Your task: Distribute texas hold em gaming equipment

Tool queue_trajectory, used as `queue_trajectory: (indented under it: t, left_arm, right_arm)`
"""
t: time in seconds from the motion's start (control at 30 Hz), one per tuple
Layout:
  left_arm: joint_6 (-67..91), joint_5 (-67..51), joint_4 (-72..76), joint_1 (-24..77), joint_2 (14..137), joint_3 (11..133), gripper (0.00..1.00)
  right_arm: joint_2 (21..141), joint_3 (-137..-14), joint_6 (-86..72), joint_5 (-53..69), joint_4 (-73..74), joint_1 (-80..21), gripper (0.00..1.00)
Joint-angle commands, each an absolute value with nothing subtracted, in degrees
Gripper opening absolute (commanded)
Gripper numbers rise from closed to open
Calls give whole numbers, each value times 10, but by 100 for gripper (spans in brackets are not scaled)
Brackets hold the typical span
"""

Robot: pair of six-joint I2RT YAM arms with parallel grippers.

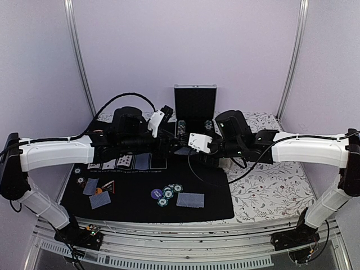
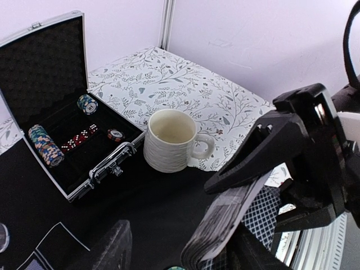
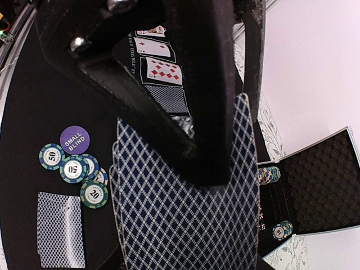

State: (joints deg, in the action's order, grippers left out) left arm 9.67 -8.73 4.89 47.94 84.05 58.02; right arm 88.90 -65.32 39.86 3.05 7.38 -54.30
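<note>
My right gripper (image 3: 211, 174) is shut on a deck of blue-diamond-backed cards (image 3: 185, 225), held on edge above the black mat (image 1: 140, 208). In the left wrist view the deck (image 2: 225, 225) hangs between my left gripper's (image 2: 180, 239) open fingers, near the right one, with a wide gap to the left finger (image 2: 107, 250). Both grippers meet over the mat's far middle, left (image 1: 169, 145) and right (image 1: 184, 149). On the mat lie green-edged chips (image 3: 73, 169), a purple small-blind button (image 3: 74, 139), face-down cards (image 3: 59, 228) and a row of face-up cards (image 3: 160, 70).
An open metal case (image 2: 84, 169) with chip stacks (image 2: 45, 145) and dice stands at the back. A cream mug (image 2: 169, 140) sits beside it on the floral cloth (image 1: 270, 191). More cards (image 1: 100, 199) and an orange button (image 1: 99, 190) lie at the mat's left.
</note>
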Motion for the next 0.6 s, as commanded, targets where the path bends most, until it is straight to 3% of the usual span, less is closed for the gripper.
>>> queue_trajectory:
  t: [0.0, 0.13, 0.57]
  left_arm:
    - [85, -54, 39, 474, 825, 570, 62]
    - [80, -43, 30, 473, 820, 571, 71]
    - [89, -97, 33, 471, 797, 569, 83]
  right_arm:
    - [881, -660, 396, 36, 69, -548, 42]
    - [878, -656, 396, 35, 69, -548, 42]
    - [881, -658, 396, 36, 68, -548, 42]
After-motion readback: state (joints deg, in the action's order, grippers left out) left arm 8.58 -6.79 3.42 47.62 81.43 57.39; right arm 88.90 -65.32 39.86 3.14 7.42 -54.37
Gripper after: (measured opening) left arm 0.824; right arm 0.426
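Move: The card deck, already in the right hand's fingers with its middle about 2 cm below and 1 cm left of them, lies roughly 4 cm to the left hand's right, level ahead and slightly below. From the left hand the mug stands some 22 cm right and 6 cm ahead, the chip case 10 cm right and 17 cm ahead, both about 20 cm lower; the chips lie 13 cm back, straight below sideways, 23 cm down. The left hand spreads its half-open fingers beside the deck, easing about 1 cm left and up; right keeps hold. ##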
